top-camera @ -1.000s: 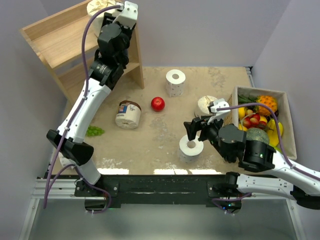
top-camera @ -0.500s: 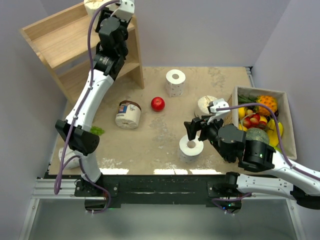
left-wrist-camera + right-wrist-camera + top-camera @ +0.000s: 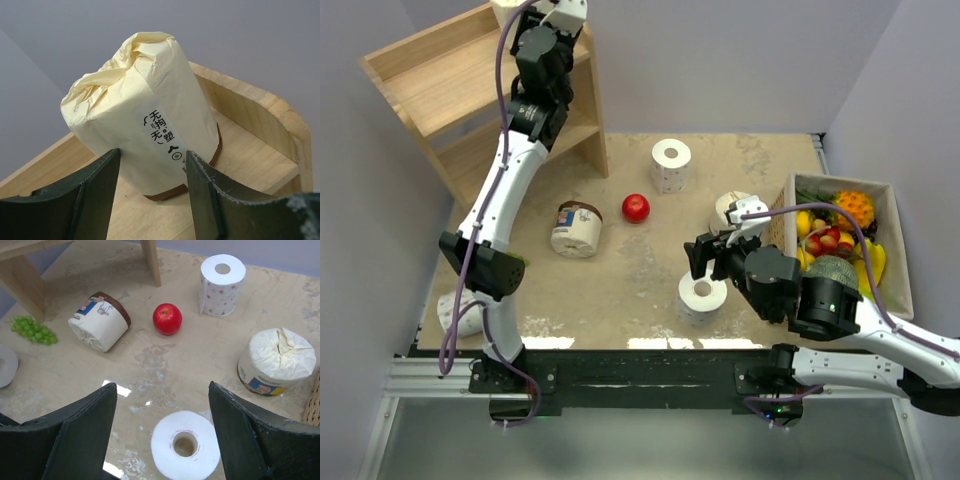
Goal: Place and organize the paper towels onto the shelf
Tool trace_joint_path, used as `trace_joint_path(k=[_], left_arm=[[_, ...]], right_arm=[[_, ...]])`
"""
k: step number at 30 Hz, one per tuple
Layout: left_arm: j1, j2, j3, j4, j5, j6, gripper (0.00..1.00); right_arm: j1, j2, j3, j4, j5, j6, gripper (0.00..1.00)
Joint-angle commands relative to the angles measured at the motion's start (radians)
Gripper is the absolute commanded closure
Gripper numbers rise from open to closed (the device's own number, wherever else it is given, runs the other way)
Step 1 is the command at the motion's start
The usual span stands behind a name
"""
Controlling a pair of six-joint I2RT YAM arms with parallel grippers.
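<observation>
My left gripper [image 3: 535, 14] is at the top tier of the wooden shelf [image 3: 430, 90], part open at a cream-wrapped roll [image 3: 145, 115] whose brown-rimmed base sits at the shelf board [image 3: 250, 165]. My right gripper [image 3: 705, 258] is open above a bare white roll [image 3: 703, 293] standing on the table; in the right wrist view that roll [image 3: 185, 445] lies between and below the fingers [image 3: 80, 425]. Another bare roll [image 3: 671, 165] stands at the back. A wrapped roll [image 3: 576, 228] lies on its side. A wrapped roll [image 3: 732, 208] stands by the box. A bare roll [image 3: 455, 310] lies at the left edge.
A red apple [image 3: 636, 208] sits between the rolls. Green grapes [image 3: 31, 330] lie near the left arm. A box of fruit [image 3: 880, 215] stands at the right edge, close to my right arm. The shelf's lower tiers [image 3: 480, 145] stand open.
My left arm has stretched back, moving the wrapped roll further onto the shelf top. My right gripper has stayed nearly still over the white roll.
</observation>
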Motion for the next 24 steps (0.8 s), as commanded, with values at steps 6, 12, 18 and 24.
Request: trace_joint_path(k=[6, 12, 18, 24], left_arm=[[0.002, -0.184, -0.056, -0.14, 0.192, -0.219, 0.35], [0.001, -0.385, -0.216, -0.172, 0.327, -0.349, 0.31], [-0.006, -0.568, -0.308, -0.279, 0.646, -0.466, 0.15], [-0.006, -0.801, -0.593, -0.192, 0.743, -0.575, 0.0]], right_arm=[[0.002, 0.022, 0.023, 0.042, -0.001, 0.023, 0.23], [0.002, 0.082, 0.02, 0.045, 0.033, 0.022, 0.22], [-0.075, 0.151, 0.014, 0.057, 0.125, -0.048, 0.24], [-0.285, 0.226, 0.002, 0.103, 0.027, -0.128, 0.25]])
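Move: The wrapped roll stands about 17 cm ahead of the right hand, 7 to its right and 24 below; the plain white roll is almost directly under that hand, the standing patterned roll 30 ahead and 8 left. The left hand has the shelved roll some 7 cm ahead and 2 left; the brown-ended roll lies on the table 18 back, 6 right and 46 below. Left backs 22 cm off the shelved roll, rising, opening, turning clockwise; right reaches forward-down towards the wrapped roll. ##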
